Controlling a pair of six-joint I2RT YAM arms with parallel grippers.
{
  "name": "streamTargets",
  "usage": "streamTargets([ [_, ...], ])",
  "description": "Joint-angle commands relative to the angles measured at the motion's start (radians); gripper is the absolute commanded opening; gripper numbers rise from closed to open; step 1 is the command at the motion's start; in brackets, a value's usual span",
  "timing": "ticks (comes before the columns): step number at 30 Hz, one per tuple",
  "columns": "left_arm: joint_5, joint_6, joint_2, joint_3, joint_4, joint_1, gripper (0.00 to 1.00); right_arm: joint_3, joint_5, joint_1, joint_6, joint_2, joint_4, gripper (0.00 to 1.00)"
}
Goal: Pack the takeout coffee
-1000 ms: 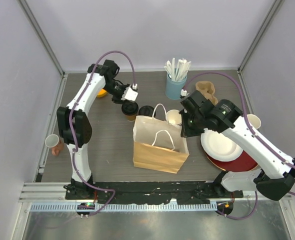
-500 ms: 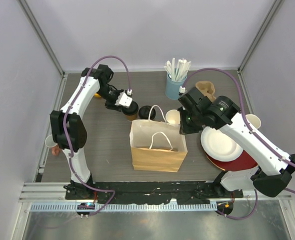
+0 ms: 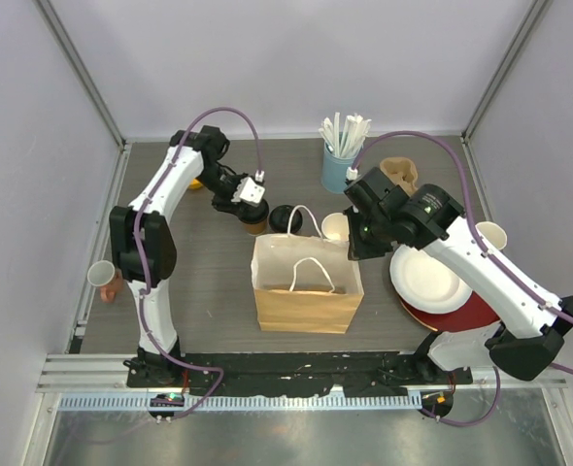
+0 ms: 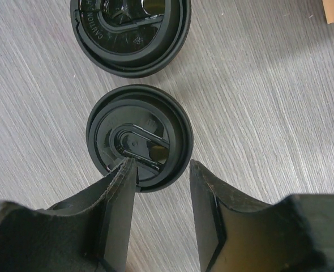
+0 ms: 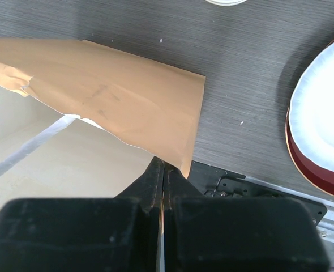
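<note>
Two takeout coffee cups with black lids stand side by side behind the paper bag. My left gripper hovers open over the nearer cup, its left finger overlapping the lid's rim and bare table showing between the fingers. The second cup stands just beyond it. In the top view these are the left cup and the right cup, with my left gripper above the left one. My right gripper is shut on the right rim of the bag, holding its mouth open.
A pale yellow cup stands by the bag's far right corner. Behind it are a light-blue cup of straws and a brown cup carrier. A white plate on a red one lies right. Single cups stand far left and far right.
My left gripper swung left and then came back right over the left cup. The bag shifted slightly left and stands more upright in the right gripper's hold.
</note>
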Motion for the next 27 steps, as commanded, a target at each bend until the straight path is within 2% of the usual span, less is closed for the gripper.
streamTargets([
  [1,0.006,-0.008,0.001,0.021,-0.323,-0.007,0.45,0.040,0.005,-0.003,0.000,0.004,-0.008,0.01],
  [7,-0.004,-0.049,0.044,0.055,-0.323,-0.013,0.42,0.041,-0.009,-0.001,-0.009,0.013,0.001,0.01],
  [15,-0.042,-0.019,0.020,-0.005,-0.322,-0.013,0.34,0.040,-0.013,-0.003,-0.008,0.016,0.004,0.01],
  [18,-0.027,-0.026,0.030,0.000,-0.321,-0.013,0.30,0.046,-0.021,-0.003,-0.011,0.021,0.010,0.01],
  [20,-0.022,-0.048,0.029,-0.002,-0.303,-0.016,0.20,0.052,-0.021,-0.003,-0.017,0.027,0.007,0.01],
  [22,-0.025,-0.078,0.029,-0.006,-0.286,-0.022,0.14,0.053,-0.021,-0.001,-0.020,0.028,0.003,0.01],
  [27,-0.051,-0.080,0.024,-0.011,-0.299,-0.022,0.10,0.056,-0.024,-0.001,-0.020,0.027,0.007,0.01],
])
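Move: The left hand is just over the nearer lidded coffee cup. The cup's middle lies roughly 2 cm ahead, 3 cm to the right and 8 cm below. The second lidded cup stands about 9 cm to the right of that cup, nearly level with it. The paper bag is about 16 cm back and 15 cm to the right of the left hand. From the right hand, which holds the bag's rim, the nearer cup is some 20 cm ahead, 24 cm left and 19 cm down. The left hand sinks about 2 cm, almost straight down, onto the back edge of the nearer cup's black lid, tilting by only about 5 degrees while its fingers close from half open to nearly shut, the closing mostly coming late, once the hand is down, so that they pinch the lid's rim. The right hand stays in place, still shut on the rim of the paper bag. ##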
